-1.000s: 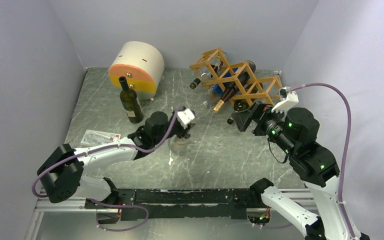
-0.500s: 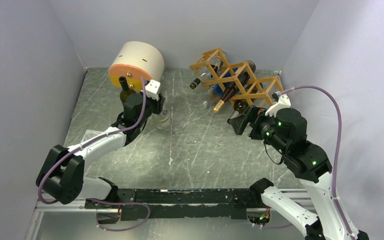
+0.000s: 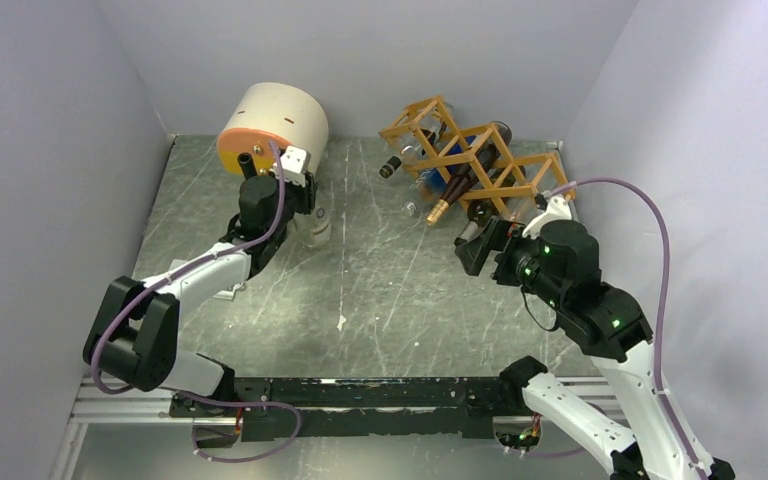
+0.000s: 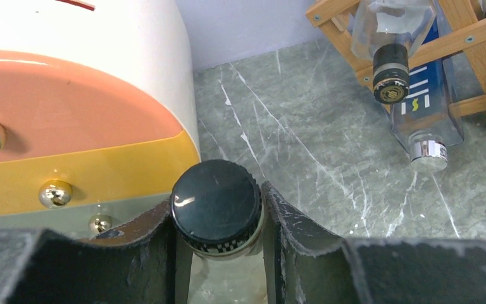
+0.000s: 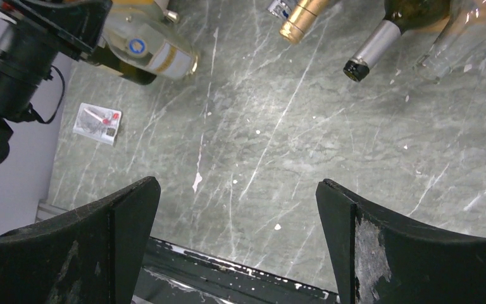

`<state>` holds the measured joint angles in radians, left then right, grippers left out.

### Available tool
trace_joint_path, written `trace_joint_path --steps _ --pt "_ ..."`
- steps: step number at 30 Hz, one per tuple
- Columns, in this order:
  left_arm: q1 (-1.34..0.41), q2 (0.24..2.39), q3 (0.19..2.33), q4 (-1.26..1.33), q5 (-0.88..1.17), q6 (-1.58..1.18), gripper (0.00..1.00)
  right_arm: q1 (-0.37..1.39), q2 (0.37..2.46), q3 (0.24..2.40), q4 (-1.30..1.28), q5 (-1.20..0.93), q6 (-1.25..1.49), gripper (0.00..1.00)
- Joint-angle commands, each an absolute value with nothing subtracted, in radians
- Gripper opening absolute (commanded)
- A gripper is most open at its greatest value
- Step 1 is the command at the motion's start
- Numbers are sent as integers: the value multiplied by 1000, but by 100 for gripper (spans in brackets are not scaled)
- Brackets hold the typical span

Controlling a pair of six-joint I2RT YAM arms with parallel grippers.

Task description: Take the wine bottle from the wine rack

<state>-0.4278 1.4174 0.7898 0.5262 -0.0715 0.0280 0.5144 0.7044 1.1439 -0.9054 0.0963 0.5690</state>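
The orange-tan lattice wine rack [image 3: 470, 150] stands at the back right, with several bottles lying in it. My left gripper [image 3: 305, 200] is at the back left, shut on the neck of a clear wine bottle [image 3: 318, 226] with a black cap [image 4: 215, 204]. Its pads [image 4: 291, 225] press on both sides just under the cap. The rack [image 4: 468, 35] is off to that gripper's right. My right gripper [image 3: 472, 245] hangs open and holds nothing just in front of the rack. Below it, the right wrist view shows a gold-foil neck [image 5: 300, 16] and a silver-foil neck [image 5: 380, 47].
A cream and orange cylinder [image 3: 270, 125] lies at the back left, right behind the held bottle. A dark upright bottle [image 3: 250, 165] stands beside my left arm. A small card [image 5: 98, 122] lies on the marble table [image 3: 410, 300] near the left wall.
My left arm has swung from the table's middle to the back left, carrying the clear bottle up to the cylinder. My right arm has sunk slightly.
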Motion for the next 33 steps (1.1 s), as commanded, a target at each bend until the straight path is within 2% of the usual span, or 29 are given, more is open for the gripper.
trace_joint_path --steps 1,8,10,13,16,17,19,24,33 --pt "-381 1399 850 792 46 4 7 518 701 1114 -880 77 591 100" --pt "-333 1417 832 823 154 5 8 518 726 1085 -834 38 605 100" --pt "-332 1414 830 804 164 8 20 518 727 1074 -820 33 610 100" --pt "-333 1393 813 788 153 -7 51 518 738 1077 -828 21 615 100" --pt "-333 1365 807 770 141 -19 67 517 731 1059 -815 22 616 100" --pt "-333 1353 810 755 148 -17 75 518 730 1056 -814 25 619 100" --pt "-332 1329 811 739 156 -19 84 518 737 1066 -830 22 616 100" --pt "-333 1258 831 694 218 -57 94 518 718 1036 -841 53 624 100" --pt "-342 1075 842 678 339 -120 96 518 732 1012 -885 121 637 100"
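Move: The left gripper still holds the clear wine bottle by its capped neck. Its setting-down spot on the table is almost straight below, about 1 cm ahead, 1 cm left and some 22 cm down. The dark green bottle stands about 11 cm to the left and level with the hand. The white barrel's middle is roughly 18 cm ahead and 9 cm left. From the right hand, that spot lies about 20 cm ahead, 36 cm left and 30 cm down. Ease the left gripper about 1 cm forward and left to set the clear bottle beside the dark green one, then open the fingers wide and let go of its neck. Lift clear some 15 cm, drawing back about 5 cm late in the rise while the fingertips tilt up and the hand turns a little clockwise. Let the empty right gripper sink about 4 cm, fingers wide open. ##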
